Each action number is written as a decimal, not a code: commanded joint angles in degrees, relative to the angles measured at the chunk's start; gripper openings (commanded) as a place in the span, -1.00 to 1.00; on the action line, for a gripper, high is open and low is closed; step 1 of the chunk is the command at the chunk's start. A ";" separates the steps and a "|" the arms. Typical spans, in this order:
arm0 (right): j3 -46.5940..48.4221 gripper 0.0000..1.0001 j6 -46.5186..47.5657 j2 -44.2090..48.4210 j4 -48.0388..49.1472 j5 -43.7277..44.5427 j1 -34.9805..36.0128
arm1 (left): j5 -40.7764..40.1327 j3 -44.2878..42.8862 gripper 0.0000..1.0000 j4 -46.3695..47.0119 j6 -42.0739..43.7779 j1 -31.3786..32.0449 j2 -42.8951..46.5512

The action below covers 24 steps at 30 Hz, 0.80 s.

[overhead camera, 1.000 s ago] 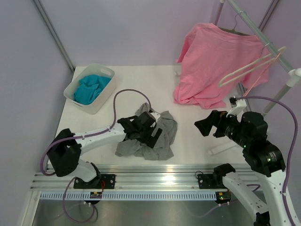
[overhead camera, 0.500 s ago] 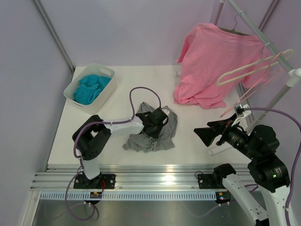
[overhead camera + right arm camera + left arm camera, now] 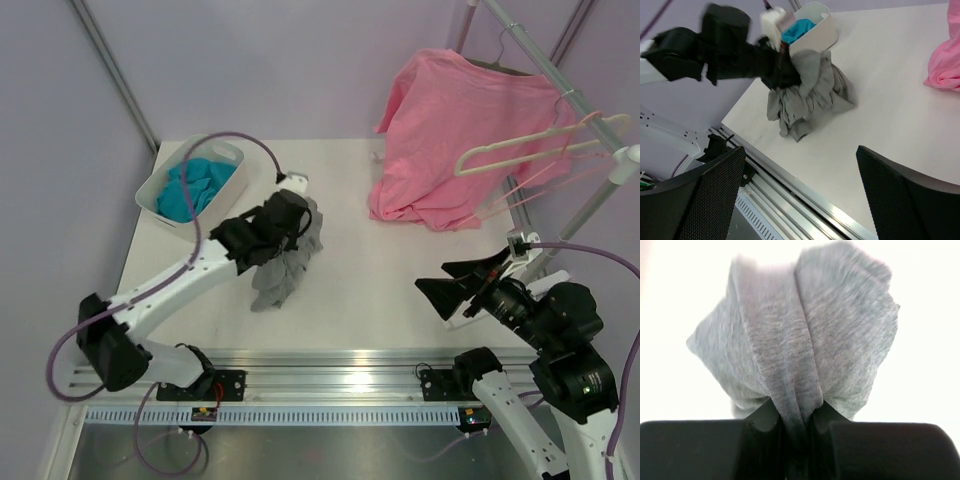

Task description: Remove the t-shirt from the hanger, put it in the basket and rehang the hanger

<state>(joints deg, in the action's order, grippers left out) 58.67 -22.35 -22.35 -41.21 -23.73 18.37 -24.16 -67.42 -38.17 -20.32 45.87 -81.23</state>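
The grey t-shirt point(image 3: 280, 262) hangs bunched from my left gripper point(image 3: 288, 214), which is shut on its top and holds it lifted, its lower end trailing on the table. In the left wrist view the cloth point(image 3: 800, 340) is pinched between the jaws of the left gripper point(image 3: 792, 422). The right wrist view shows the shirt point(image 3: 810, 95) too. The cream hanger point(image 3: 520, 148) hangs bare on the rack at the right, free of the shirt. My right gripper point(image 3: 455, 285) is open and empty at the near right; it also shows in the right wrist view point(image 3: 800, 195).
A white basket point(image 3: 222, 205) with a teal cloth point(image 3: 192, 188) stands at the back left, just beyond the left gripper. A pink t-shirt point(image 3: 450, 130) hangs on the rack point(image 3: 560, 75) at the back right, with thin pink wire hangers point(image 3: 545, 180) beside it.
My left gripper has lifted the grey t-shirt off the table and carried it back and left toward the basket. The right gripper has drawn back a little. The cream hanger has swung slightly.
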 commanded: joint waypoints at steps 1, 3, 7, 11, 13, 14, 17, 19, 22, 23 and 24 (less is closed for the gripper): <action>-2.84 0.99 -2.34 2.74 5.07 -2.03 0.00 | -16.14 -10.44 -1.00 0.64 6.39 -1.13 8.19; -4.79 0.99 -3.75 1.62 9.82 -3.52 0.09 | -18.80 -15.36 -1.00 1.95 10.19 -3.85 7.50; -7.34 0.99 -2.79 -4.54 12.72 -5.01 0.09 | -25.82 -21.86 -1.00 6.71 18.36 -11.56 3.63; -8.93 0.99 -1.73 -4.99 14.05 -4.84 0.00 | -26.99 -28.46 -1.00 8.63 24.08 -18.43 0.46; -9.28 0.99 -2.17 -3.76 14.58 -5.28 -0.09 | -26.99 -30.57 -1.00 11.97 26.72 -22.02 -0.94; -9.28 0.99 -2.26 -2.36 14.58 -5.71 0.00 | -26.55 -31.28 -1.00 12.68 26.82 -23.44 -1.47; -9.72 0.99 -2.26 0.10 14.58 -5.80 0.00 | -22.95 -33.39 -1.00 15.31 27.00 -27.93 -3.31; -9.98 0.99 -1.91 0.81 13.88 -5.28 0.00 | -19.54 -33.30 -1.00 15.94 26.38 -30.47 -4.02; -10.16 0.99 -1.65 1.34 12.74 -2.13 0.09 | -16.02 -31.04 -1.00 16.55 23.40 -33.20 -4.82; -9.81 0.99 -1.38 1.34 11.95 0.15 0.09 | -16.00 -29.63 -1.00 17.51 23.04 -33.65 -4.73; -8.59 0.99 -1.12 1.34 11.33 0.69 0.00 | -15.66 -28.22 -1.00 19.87 22.95 -34.00 -4.73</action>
<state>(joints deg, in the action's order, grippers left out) 48.49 -24.67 -21.12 -29.67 -25.96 18.37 -42.74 -96.33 -27.33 3.81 13.02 -86.46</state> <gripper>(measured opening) 0.993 0.138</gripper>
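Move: The left gripper already holds the bunched grey t-shirt, which hangs about 7 cm below the hand point. The white basket is its goal, roughly 21 cm ahead, 28 cm to the left and 10 cm lower, with the blue cloth inside at practically the same spot. From the right gripper, that basket lies some 36 cm ahead, 55 cm to the left and nearly 30 cm below. Keep the left gripper shut on the grey t-shirt and hoist it fast, about 22 cm up. While still rising, swing it left and forward to the basket, some 23 cm left and 15 cm out, tipping the fingers up towards level and turning the hand counter-clockwise. Let the open, empty right gripper dip forward and down, then come partly back. ##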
